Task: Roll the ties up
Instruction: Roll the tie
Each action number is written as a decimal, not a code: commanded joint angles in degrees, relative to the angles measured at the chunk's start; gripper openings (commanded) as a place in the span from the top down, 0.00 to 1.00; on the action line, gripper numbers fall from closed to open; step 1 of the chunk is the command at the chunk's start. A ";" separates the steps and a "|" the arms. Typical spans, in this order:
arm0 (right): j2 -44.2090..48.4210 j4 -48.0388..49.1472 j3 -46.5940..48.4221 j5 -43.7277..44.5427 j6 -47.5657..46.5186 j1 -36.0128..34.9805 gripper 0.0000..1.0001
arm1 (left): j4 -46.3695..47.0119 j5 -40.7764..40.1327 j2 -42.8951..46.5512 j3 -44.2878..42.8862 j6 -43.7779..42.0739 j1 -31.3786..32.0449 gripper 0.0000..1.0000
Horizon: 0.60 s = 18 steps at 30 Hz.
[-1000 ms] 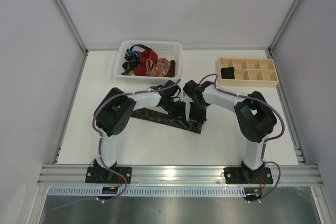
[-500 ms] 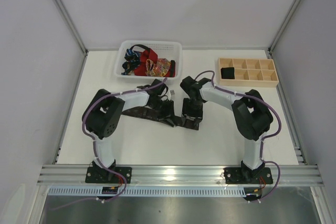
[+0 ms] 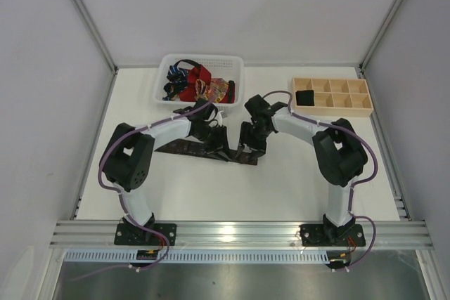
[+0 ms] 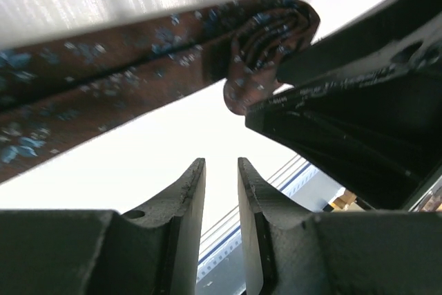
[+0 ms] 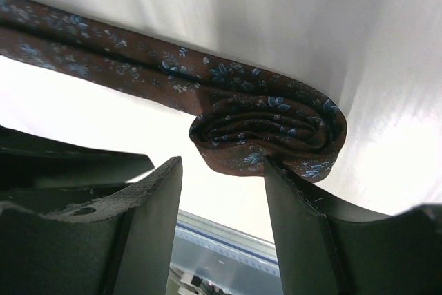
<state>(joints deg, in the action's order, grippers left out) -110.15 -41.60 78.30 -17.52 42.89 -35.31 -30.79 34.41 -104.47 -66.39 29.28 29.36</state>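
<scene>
A dark brown tie (image 3: 179, 147) with small blue flowers lies flat on the white table. Its right end is wound into a roll (image 5: 269, 126), which also shows in the left wrist view (image 4: 269, 39). My right gripper (image 3: 250, 147) is open; in its wrist view (image 5: 222, 170) the right finger (image 5: 304, 212) touches the underside of the roll, the left finger stands apart. My left gripper (image 3: 215, 140) sits just left of it over the tie's flat part; its fingers (image 4: 221, 170) are a narrow gap apart with nothing between them.
A white mesh basket (image 3: 200, 60) at the back holds red, blue and orange-patterned ties (image 3: 193, 83). A pale wooden compartment tray (image 3: 330, 107) stands at the back right with a dark roll (image 3: 305, 96) in its near-left compartment. The right gripper's body (image 4: 359, 122) is close beside the left fingers.
Both grippers have moved left and slightly farther back along the tie. The rolled end has moved left with them and the flat stretch of tie is about as long as before.
</scene>
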 commanded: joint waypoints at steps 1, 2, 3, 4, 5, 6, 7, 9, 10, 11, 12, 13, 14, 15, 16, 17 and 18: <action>0.98 4.95 -0.60 -2.87 0.52 0.42 0.43 | -1.20 -0.49 3.65 -1.90 -1.68 -0.80 0.69; 1.86 5.39 -0.87 -3.22 0.44 0.59 0.43 | -1.38 -0.49 3.65 -2.07 -1.85 -0.89 0.68; 3.52 5.92 -1.13 -3.31 0.00 0.77 0.41 | -1.64 -0.49 3.65 -2.42 -1.77 -0.98 0.68; 4.75 6.18 -1.74 -3.22 -0.87 1.03 0.40 | -1.65 -0.49 3.48 -2.69 -1.68 -1.06 0.68; 5.81 6.45 -1.92 -3.14 -1.84 1.47 0.37 | -1.65 -0.14 3.30 -2.95 -1.59 -1.06 0.68; 6.78 6.62 -2.19 -3.05 -2.81 1.65 0.30 | -1.65 0.12 3.13 -3.56 -1.33 -1.06 0.68; 8.79 6.97 -2.54 -2.96 -5.43 1.91 0.27 | -1.47 0.30 2.95 -3.83 -1.15 -1.06 0.68; 10.38 6.80 -2.63 -2.61 -7.73 3.13 0.21 | -0.77 1.44 2.34 -4.45 -0.19 -1.06 0.68; 11.78 6.80 -2.72 -3.04 -9.30 3.66 0.20 | 0.19 2.05 2.08 -4.62 0.16 -1.06 0.67; 12.76 6.89 -2.89 -2.96 -11.50 4.28 0.19 | 0.81 3.45 1.46 -4.97 0.60 -1.06 0.67; 13.55 7.06 -3.15 -2.79 -12.56 5.59 0.17 | 1.42 4.34 1.11 -5.15 1.74 -1.06 0.67; 14.43 7.50 -3.59 -3.22 -13.27 6.56 0.16 | 3.00 5.30 0.58 -5.24 2.27 -1.06 0.67; 15.74 7.85 -4.38 -4.01 -14.75 7.61 0.14 | 3.71 6.27 0.14 -5.41 2.97 -1.06 0.67; 16.28 8.64 -4.73 -5.15 -15.55 9.45 0.11 | 4.59 8.54 -0.82 -5.68 4.37 -1.06 0.67; 16.80 8.82 -5.17 -5.16 -16.43 10.25 0.10 | 5.55 9.52 -1.44 -5.85 5.17 -1.06 0.68; 17.24 8.82 -5.44 -5.33 -18.79 11.04 0.09 | 7.21 10.58 -1.79 -6.03 5.96 -1.06 0.68; 17.42 8.39 -5.96 -5.59 -19.51 11.84 0.09 | 8.19 11.54 -2.49 -6.38 7.53 -0.98 0.68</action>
<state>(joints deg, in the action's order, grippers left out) -94.65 -34.33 73.89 -21.69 29.67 -25.74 -27.68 40.29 -105.12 -70.41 32.53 28.73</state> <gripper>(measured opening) 0.905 0.322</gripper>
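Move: The tie roll sits just below the right gripper's fingers, about 2 cm to its right, 1 cm ahead and 2 cm lower. From the left gripper it lies some 6 cm to the right, 2 cm ahead and 3 cm down. The flat tie strip's middle is roughly 14 cm left and 2 cm ahead of the right gripper; the white basket's middle is 15 cm left and 26 cm farther out. Open the right gripper from half to nearly full and lift it off the tie roll: ease slightly forward, then climb about 9 cm while going forward and to the right, swinging the fingertips some 20 degrees forward. Raise the left gripper about 3 cm as well, then edge it right and forward, its fingers kept a third open. ##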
